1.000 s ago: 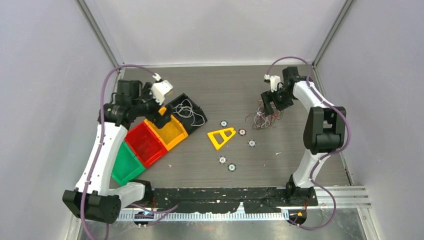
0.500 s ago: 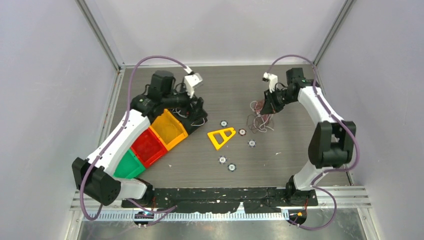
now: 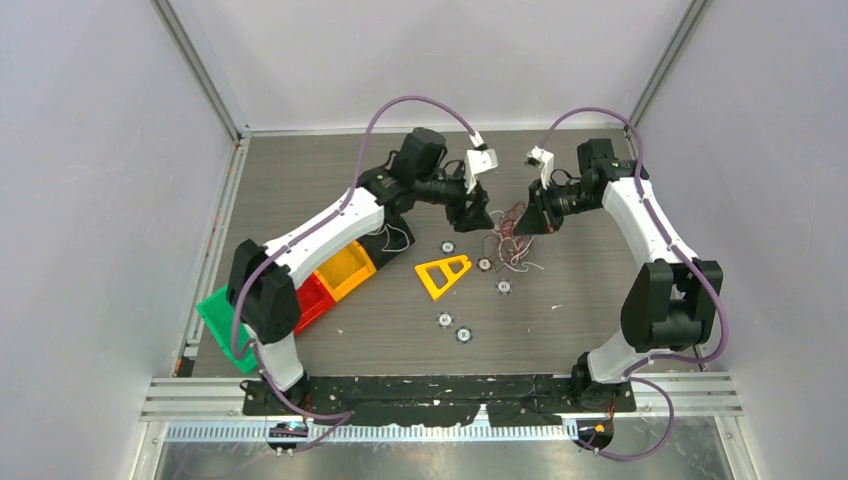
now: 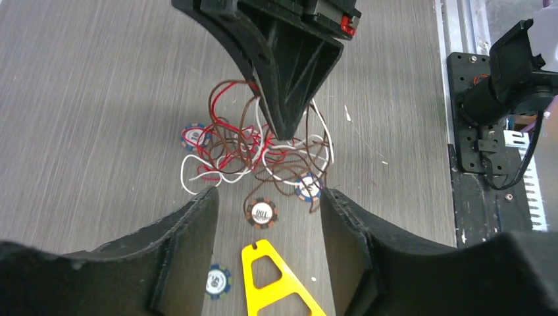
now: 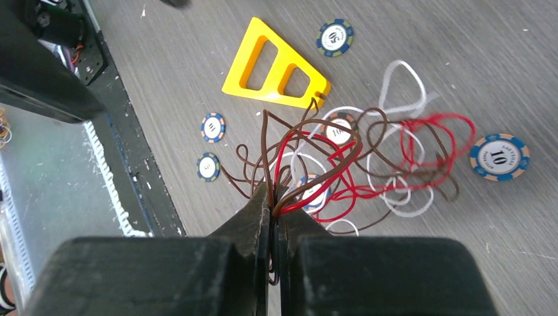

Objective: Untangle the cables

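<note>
The cables (image 3: 512, 240) are a loose tangle of red, brown and white wires hanging from my right gripper above the table. My right gripper (image 3: 528, 222) is shut on a few brown and red strands at the tangle's top (image 5: 309, 174); the rest of the tangle hangs in the air below. In the right wrist view the pinched strands run between the right gripper (image 5: 273, 197) pads. My left gripper (image 3: 482, 220) hovers just left of the tangle. In its wrist view the left gripper (image 4: 266, 197) is open, with nothing between its fingers, just short of the cables (image 4: 263, 148).
A yellow triangular frame (image 3: 443, 273) and several poker chips (image 3: 504, 287) lie around the tangle. Yellow (image 3: 345, 265), red (image 3: 312, 292) and green (image 3: 220, 315) bins stand at the left. A black bin (image 3: 390, 238) holds a white wire.
My left arm swung from the bins across to the tangle, its jaws narrowing. My right gripper shut on the cables and pulled them slightly left and up.
</note>
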Action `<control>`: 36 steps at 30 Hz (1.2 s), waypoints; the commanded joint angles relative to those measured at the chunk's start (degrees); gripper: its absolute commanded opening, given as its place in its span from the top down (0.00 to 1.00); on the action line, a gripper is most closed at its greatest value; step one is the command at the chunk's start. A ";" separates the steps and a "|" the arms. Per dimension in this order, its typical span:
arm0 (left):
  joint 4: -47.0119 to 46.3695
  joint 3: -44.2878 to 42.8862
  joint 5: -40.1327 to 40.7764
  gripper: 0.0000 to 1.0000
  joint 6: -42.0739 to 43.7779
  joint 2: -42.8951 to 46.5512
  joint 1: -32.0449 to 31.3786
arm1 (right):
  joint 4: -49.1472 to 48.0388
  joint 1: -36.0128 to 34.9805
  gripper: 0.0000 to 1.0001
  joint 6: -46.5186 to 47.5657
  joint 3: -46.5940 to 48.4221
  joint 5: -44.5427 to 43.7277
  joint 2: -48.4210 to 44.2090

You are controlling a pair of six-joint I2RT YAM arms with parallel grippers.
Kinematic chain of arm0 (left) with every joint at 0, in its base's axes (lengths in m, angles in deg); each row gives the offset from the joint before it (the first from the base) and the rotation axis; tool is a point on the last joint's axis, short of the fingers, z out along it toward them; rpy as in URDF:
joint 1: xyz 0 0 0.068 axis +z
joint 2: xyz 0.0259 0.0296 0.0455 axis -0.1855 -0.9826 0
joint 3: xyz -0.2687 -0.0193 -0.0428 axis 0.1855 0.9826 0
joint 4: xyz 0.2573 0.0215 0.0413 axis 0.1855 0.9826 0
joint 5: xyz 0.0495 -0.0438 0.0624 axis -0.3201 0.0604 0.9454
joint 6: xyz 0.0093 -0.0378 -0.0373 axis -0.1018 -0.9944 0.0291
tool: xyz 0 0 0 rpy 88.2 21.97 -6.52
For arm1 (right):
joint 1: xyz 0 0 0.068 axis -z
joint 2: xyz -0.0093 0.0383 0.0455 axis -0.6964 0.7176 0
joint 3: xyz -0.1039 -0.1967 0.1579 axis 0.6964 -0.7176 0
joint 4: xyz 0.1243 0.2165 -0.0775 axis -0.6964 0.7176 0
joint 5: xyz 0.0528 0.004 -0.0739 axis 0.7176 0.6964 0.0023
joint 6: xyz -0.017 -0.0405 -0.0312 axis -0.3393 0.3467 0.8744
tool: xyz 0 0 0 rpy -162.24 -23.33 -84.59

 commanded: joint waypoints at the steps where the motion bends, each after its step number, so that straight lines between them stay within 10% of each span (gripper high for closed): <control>1: -6.03 -3.27 -2.33 0.44 2.65 -3.25 -1.49 | 4.18 -0.36 0.94 4.32 0.27 4.16 -2.88; 9: -6.99 -7.21 -1.81 0.53 3.17 -9.45 -2.71 | 8.55 -0.40 0.95 8.52 0.76 4.72 -3.20; 18: -6.44 -9.38 -3.06 1.00 -1.63 -10.29 -2.97 | 3.83 -0.29 0.88 5.85 0.01 2.92 -3.23; 25: -9.76 -8.93 -2.93 1.00 -10.47 -1.63 -3.15 | -15.02 -0.26 0.61 -11.16 -4.89 -8.55 -2.35; 36: -2.94 -26.40 3.70 1.00 -17.20 5.02 -1.66 | -26.06 -1.47 0.59 -17.93 -6.24 -20.40 9.07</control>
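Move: The cable tangle hangs from the right fingers, its middle about 5 cm to the left hand's right, 3 cm ahead and some 11 cm below it. On the table 22 cm beneath the left hand, the dark chip is 2 cm ahead and 3 cm right, the yellow frame level with it and 7 cm left. From the right hand the tangle's middle is about 2 cm ahead, 2 cm left and 5 cm below. The left hand slides about 5 cm right and nearly as far down, to the strands by the right fingertips, shuts fully on a brown cable, then climbs some 20 cm with its wrist rolling over while it keeps that pinch. The right hand, still holding its bunch, first draws back 2.5 cm, then opens to under half and goes forward about 8 cm and down beside the tangle, turning some 20 degrees clockwise. ##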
